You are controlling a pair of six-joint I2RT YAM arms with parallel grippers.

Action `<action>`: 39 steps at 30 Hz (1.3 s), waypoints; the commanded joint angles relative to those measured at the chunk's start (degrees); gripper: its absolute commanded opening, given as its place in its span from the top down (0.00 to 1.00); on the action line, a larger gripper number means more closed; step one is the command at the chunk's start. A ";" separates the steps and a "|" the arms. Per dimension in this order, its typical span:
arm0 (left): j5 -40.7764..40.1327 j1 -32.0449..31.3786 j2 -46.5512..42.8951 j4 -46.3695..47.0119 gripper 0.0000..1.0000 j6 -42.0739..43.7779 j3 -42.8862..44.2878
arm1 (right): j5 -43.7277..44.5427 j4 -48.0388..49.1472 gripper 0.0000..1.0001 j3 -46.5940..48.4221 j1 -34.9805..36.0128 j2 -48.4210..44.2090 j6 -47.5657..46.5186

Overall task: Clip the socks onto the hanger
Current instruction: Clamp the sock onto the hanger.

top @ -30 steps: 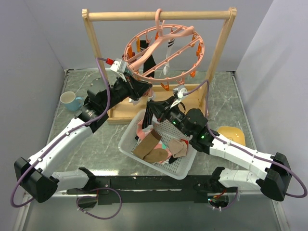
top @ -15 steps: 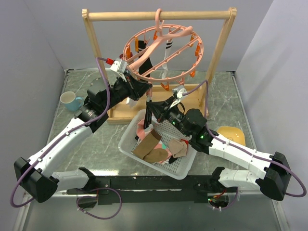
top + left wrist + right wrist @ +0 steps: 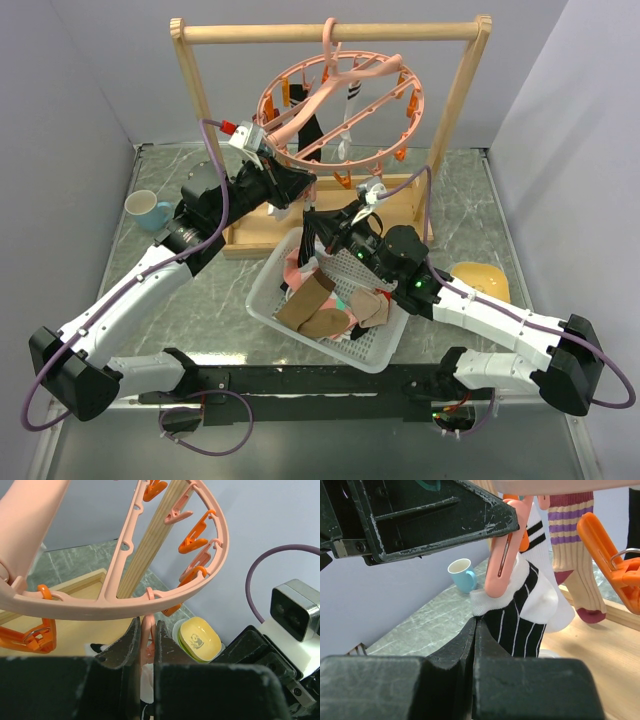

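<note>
The salmon-pink ring hanger point(image 3: 340, 110) hangs from the wooden rack. My left gripper point(image 3: 146, 630) is shut on one of its pink clips point(image 3: 147, 639) at the ring's near left edge. Just below it, my right gripper point(image 3: 476, 622) is shut on a black sock with thin white stripes and a white cuff point(image 3: 515, 620). That cuff sits at the lower end of the pink clip point(image 3: 502, 560). A maroon-striped tan sock point(image 3: 572, 545) and a white sock with black bands point(image 3: 540, 535) hang from other clips. More socks point(image 3: 320, 305) lie in the basket.
A white mesh basket point(image 3: 262, 292) stands under my right arm. The wooden rack point(image 3: 330, 32) has a base board at its foot. A blue mug point(image 3: 147, 210) is at the left, a yellow bowl point(image 3: 480, 280) at the right. An orange clip point(image 3: 607, 562) hangs close to the right of the sock.
My right gripper has stayed in place with the striped sock, close under the held clip. The left arm has stayed in place.
</note>
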 commanded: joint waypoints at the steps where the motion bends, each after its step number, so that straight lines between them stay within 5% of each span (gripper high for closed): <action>1: 1.43 -0.39 -1.36 -0.68 0.96 0.38 0.46 | 0.30 2.99 1.00 2.91 0.38 -1.19 -1.06; 23: 1.26 -0.39 -2.15 -0.42 0.91 0.82 -0.33 | -0.14 2.03 1.00 4.85 0.90 -2.42 -2.64; 31: -0.50 -0.22 -2.85 -0.16 0.43 1.25 -1.03 | 0.56 1.41 1.00 4.59 0.90 -2.24 -2.81; 39: -1.29 -0.22 -2.51 0.11 0.26 1.61 -1.56 | 1.36 -0.52 0.96 5.38 0.90 -2.07 -2.81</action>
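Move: The right hand, already pinching the black striped sock just below its white cuff, has the pink clip about 2 cm ahead of it, 1 cm to its left and 4 cm up. An orange clip is some 4 cm ahead, 6 cm right and 4 cm up; an already hung white sock is roughly 8 cm ahead and 5 cm left. The left hand already squeezes the pink clip, whose middle lies about 1 cm straight below it. Up by about 3 cm goes the right hand, fingertips tipping up slightly, pushing the sock's cuff farther into the jaws of the pink clip while the left hand holds the clip's handles squeezed. The right hand then stays there with its grip shut, and the left fingers open wide almost in place, letting go of the handles. ##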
